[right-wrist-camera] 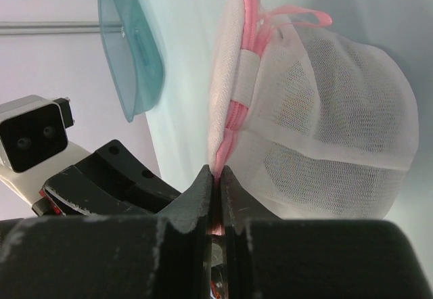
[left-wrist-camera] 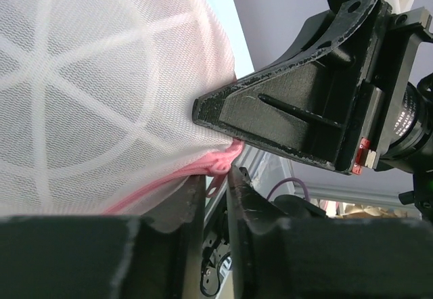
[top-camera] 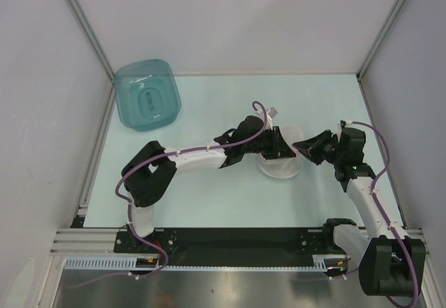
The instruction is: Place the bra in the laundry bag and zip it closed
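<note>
The laundry bag (top-camera: pixel 280 163) is a white mesh pouch with pink zipper trim, lying on the table between both arms. My right gripper (right-wrist-camera: pixel 216 174) is shut on the pink trim at the bag's edge (right-wrist-camera: pixel 233 120). In the top view it (top-camera: pixel 305 149) meets the bag from the right. My left gripper (left-wrist-camera: pixel 216 176) sits at the same pink seam (left-wrist-camera: pixel 223 160), its jaws a narrow gap apart with the pink zipper pull hanging between them. The mesh dome (left-wrist-camera: pixel 88 89) fills the left wrist view. The bra does not show in any view.
A teal translucent tub (top-camera: pixel 148 93) lies at the back left of the table, also in the right wrist view (right-wrist-camera: pixel 132 55). The right gripper's black finger (left-wrist-camera: pixel 284 109) crosses close above my left jaws. Grey walls enclose the table on three sides.
</note>
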Controlling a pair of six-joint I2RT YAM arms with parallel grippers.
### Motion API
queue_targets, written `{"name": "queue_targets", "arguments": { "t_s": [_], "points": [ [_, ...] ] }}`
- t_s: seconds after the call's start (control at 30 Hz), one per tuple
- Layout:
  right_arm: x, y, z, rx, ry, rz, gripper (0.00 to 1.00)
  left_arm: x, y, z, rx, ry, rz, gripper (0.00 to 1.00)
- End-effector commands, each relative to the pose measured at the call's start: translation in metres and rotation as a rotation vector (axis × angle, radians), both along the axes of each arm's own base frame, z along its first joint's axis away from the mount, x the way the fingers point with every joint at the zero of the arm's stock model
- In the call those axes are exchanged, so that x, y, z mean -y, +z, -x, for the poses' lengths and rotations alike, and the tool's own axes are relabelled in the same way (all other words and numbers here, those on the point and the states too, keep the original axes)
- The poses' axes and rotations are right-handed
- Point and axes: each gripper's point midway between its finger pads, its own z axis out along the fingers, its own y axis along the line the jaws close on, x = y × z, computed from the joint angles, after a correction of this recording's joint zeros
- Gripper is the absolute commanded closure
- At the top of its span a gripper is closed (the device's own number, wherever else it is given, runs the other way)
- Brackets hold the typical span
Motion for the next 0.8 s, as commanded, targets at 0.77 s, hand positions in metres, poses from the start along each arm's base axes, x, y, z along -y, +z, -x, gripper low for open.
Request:
{"name": "queue_targets", "arguments": {
  "t_s": [0.77],
  "points": [
    [0.029,0.017,-0.049,0.178,0.096,0.210,1.00,-0.085,-0.023,-0.012,0.226,-0.103,-0.233,1.00]
  ]
}}
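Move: The left hand's fingertips already straddle the bag's pink zipper end, about 1 cm to their right and level in height and reach. From the left hand, the laundry bag's mesh body lies some 4 cm left, roughly level forward and about 6 cm below. From the right hand, which already pinches the bag's pink edge, the zipper end is around 3 cm back, with no sideways offset and 1 cm lower. Left fingers shut on the pink zipper end and pull about 5 cm left, slightly down; right keeps its pinch. ##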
